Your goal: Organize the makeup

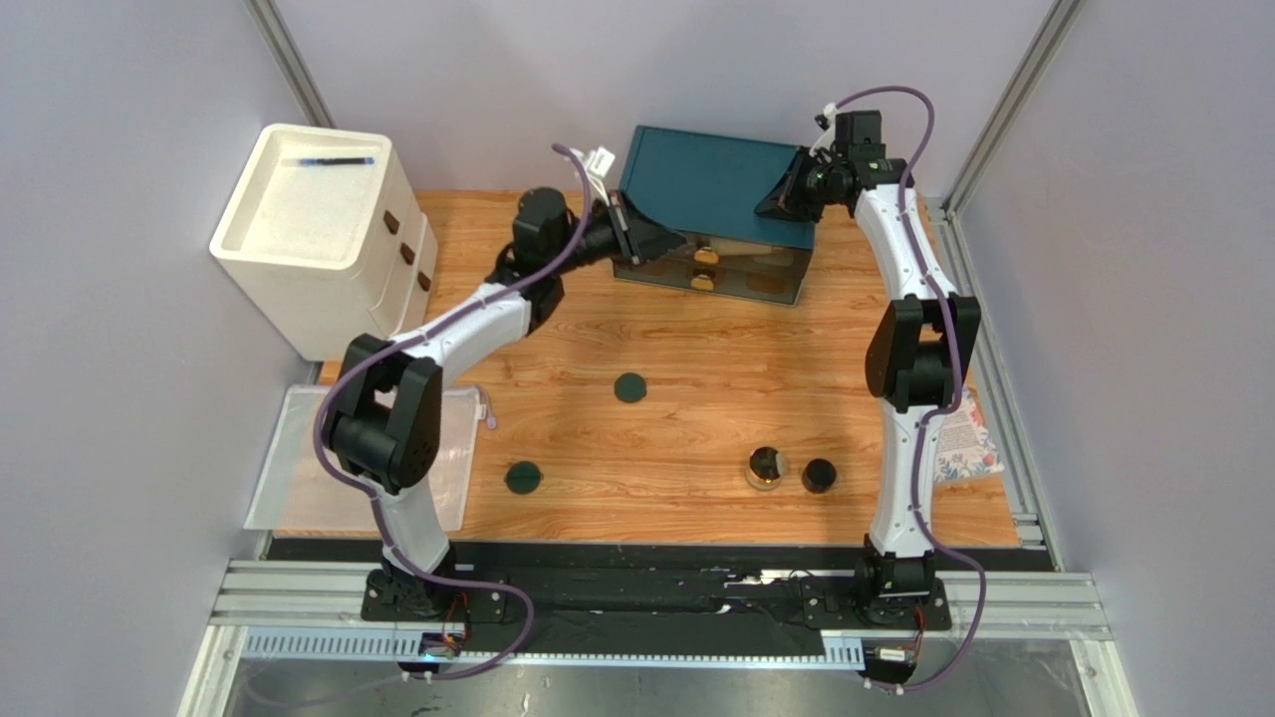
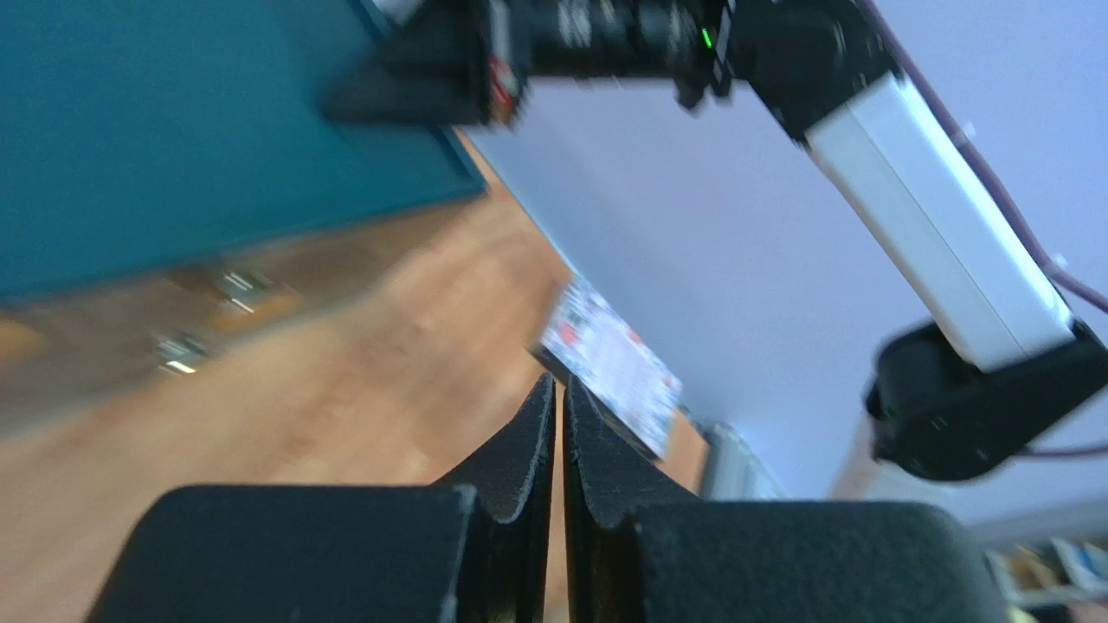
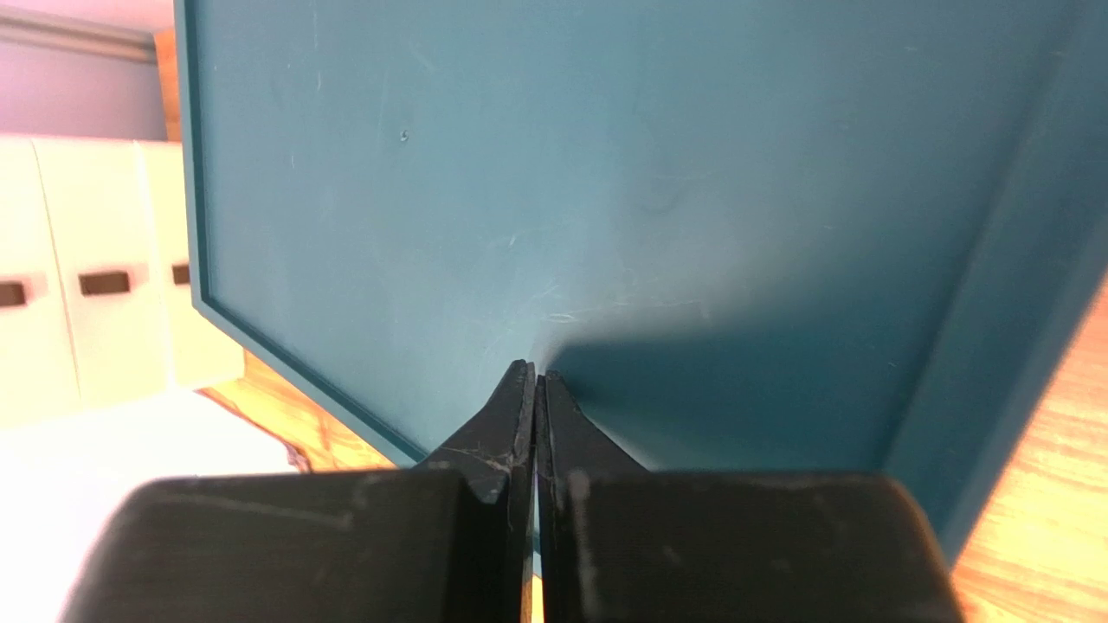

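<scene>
Two flat dark-green discs (image 1: 630, 389) (image 1: 523, 478) lie on the wooden table. Two round dark jars (image 1: 766, 468) (image 1: 819, 475) stand side by side at the front right. The bottles and tubes are out of view. My left gripper (image 1: 641, 233) is shut and empty at the left front corner of the teal box (image 1: 719, 187); its closed tips (image 2: 561, 390) point across the table. My right gripper (image 1: 783, 194) is shut and empty, tips (image 3: 535, 377) at the box's teal top (image 3: 585, 195).
Small yellowish items (image 1: 702, 269) show through the box's clear drawers. A white drawer cabinet (image 1: 322, 232) stands at the back left, and a clear pouch (image 1: 292, 456) lies at the front left. A patterned card (image 1: 965, 441) lies at the right edge (image 2: 611, 364).
</scene>
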`<control>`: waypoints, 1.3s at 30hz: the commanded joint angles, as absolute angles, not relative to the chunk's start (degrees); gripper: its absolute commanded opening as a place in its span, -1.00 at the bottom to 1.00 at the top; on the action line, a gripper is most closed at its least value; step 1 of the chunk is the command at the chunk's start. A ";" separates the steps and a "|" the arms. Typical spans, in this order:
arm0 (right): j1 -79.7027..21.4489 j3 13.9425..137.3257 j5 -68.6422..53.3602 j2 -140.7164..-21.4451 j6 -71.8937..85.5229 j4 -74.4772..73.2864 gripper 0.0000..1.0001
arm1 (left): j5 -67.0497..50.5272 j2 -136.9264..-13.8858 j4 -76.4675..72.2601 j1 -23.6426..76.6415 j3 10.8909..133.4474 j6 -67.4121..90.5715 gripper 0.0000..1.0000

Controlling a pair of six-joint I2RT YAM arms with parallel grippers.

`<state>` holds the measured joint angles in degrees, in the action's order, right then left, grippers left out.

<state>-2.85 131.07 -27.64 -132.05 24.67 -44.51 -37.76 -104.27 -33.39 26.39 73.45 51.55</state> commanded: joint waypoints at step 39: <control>7.48 126.47 -29.61 -139.13 45.89 -32.16 0.45 | -28.65 -145.99 0.97 10.89 129.55 54.67 -0.03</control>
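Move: The teal organizer's middle lies about 24 cm ahead of the left hand, 10 cm to its right and 19 cm below; the green disc is 4 cm back, 6 cm left and 27 cm below, the white drawer unit 8 cm ahead and 47 cm left. From the right hand, shut at the organizer's lid, the organizer's middle is some 6 cm ahead, 7 cm left and 9 cm below. Both open; left hand arcs 25 cm forward-left then down beside organizer, right clears its lid 13 cm rightward. ##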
